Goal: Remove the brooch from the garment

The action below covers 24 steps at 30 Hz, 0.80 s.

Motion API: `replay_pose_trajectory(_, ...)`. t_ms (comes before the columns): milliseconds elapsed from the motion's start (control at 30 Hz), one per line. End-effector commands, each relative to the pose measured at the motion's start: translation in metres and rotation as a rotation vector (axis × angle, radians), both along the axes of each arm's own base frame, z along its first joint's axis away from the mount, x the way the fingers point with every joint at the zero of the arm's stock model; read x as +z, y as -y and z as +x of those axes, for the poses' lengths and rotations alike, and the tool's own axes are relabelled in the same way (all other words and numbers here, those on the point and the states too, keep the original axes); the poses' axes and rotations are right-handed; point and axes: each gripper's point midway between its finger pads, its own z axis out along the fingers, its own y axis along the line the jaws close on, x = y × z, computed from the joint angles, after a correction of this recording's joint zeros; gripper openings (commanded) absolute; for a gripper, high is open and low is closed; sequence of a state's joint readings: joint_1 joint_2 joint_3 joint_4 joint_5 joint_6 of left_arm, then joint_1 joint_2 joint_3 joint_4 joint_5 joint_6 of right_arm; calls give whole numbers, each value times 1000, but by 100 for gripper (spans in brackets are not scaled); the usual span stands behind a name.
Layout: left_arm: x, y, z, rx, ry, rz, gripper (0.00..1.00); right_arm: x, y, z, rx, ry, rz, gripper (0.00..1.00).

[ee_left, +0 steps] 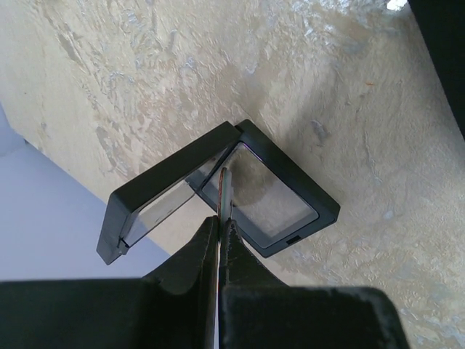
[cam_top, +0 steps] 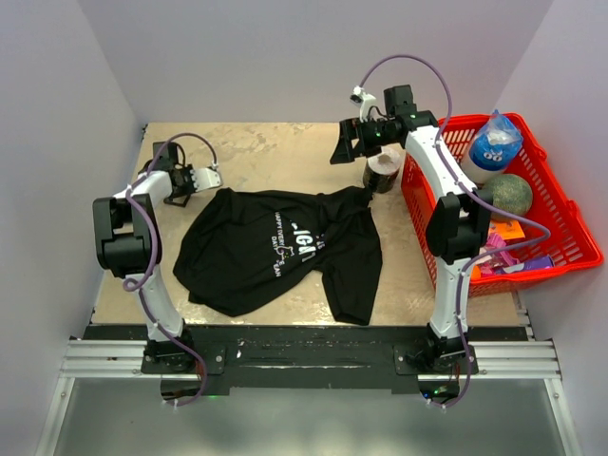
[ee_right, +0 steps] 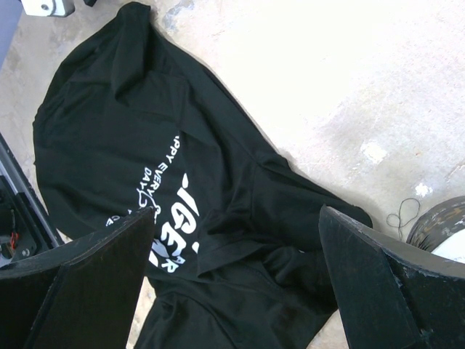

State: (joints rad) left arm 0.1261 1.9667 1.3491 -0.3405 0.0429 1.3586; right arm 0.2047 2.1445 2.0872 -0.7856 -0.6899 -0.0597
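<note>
The garment (cam_top: 275, 252) is a black T-shirt with white lettering, lying crumpled on the middle of the table. The right wrist view shows the garment (ee_right: 218, 145) from above. A clear-paned case (ee_left: 290, 166), two joined thin black frames spread like an open book, lies on the tan table, clear of the shirt. My left gripper (ee_left: 220, 222) is shut on a thin strip held over its two frames. In the top view the left gripper (cam_top: 204, 178) is just left of the shirt's hem end. My right gripper (cam_top: 347, 142) is open; the right gripper (ee_right: 236, 211) hovers empty above the shirt's sleeve end.
A dark tape roll (cam_top: 385, 171) stands by the shirt's right tip, also the tape roll (ee_right: 443, 225) at the right wrist view's edge. A red basket (cam_top: 560, 204) on the right holds a bottle (cam_top: 494, 142), a green ball (cam_top: 511, 195) and small items.
</note>
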Motion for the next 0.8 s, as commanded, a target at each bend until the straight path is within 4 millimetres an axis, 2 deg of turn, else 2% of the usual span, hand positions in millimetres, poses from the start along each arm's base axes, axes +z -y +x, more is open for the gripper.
replay_pose_trajectory(0,14,-3,-7,-5,31,9,14,17,-2,4,7,56,11,99)
replay_pose_trajectory(67,20,-2,-10,-2,49,13,28,19,-1,3,7,61,12,99)
replay_pose_trajectory(100,18,-2,-14,0,45,12,31,18,-1,2,9,58,12,99)
replay_pose_trajectory(300,30,2,-23,16,70,-15,40,22,-1,3,10,65,17,99)
replay_pose_trajectory(467,55,13,-26,51,84,-106,49,25,-1,1,10,68,12,99)
replay_pose_trajectory(500,64,12,-24,60,93,-113,50,30,1,2,4,79,7,99)
replay_pose_trajectory(567,79,10,-30,100,91,-123,60,34,5,2,-11,92,-18,99)
replay_pose_trajectory(633,111,10,-32,121,134,-155,67,46,17,10,-84,131,-72,99)
replay_pose_trajectory(667,120,12,-40,127,118,-180,85,52,23,14,-129,149,-92,99)
replay_pose_trajectory(700,135,17,-47,125,136,-204,99,55,29,17,-184,144,-105,99)
replay_pose_trajectory(767,145,40,-58,107,121,-314,99,68,47,27,-309,186,-159,99)
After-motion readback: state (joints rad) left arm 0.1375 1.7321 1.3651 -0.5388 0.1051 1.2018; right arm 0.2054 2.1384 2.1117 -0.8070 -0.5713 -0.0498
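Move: The left gripper, low and nearly shut, still holds the brooch on edge over the open black case; the case's base centre lies about 1 cm ahead, 3 cm to the right and 2 cm below. The case's raised lid stands some 5 cm ahead and 1 cm right, level in height. The garment's middle is roughly 29 cm right, 14 cm back. From the right hand, the case base lies about 46 cm left, 4 cm back and 16 cm below. Open the left fingers to let go of the brooch over the case's base, easing the hand back about 3 cm while they part. Then lift away from the case, faster and faster, some 8 cm up, opening the fingers nearly fully and tilting the wrist about 10 degrees. ##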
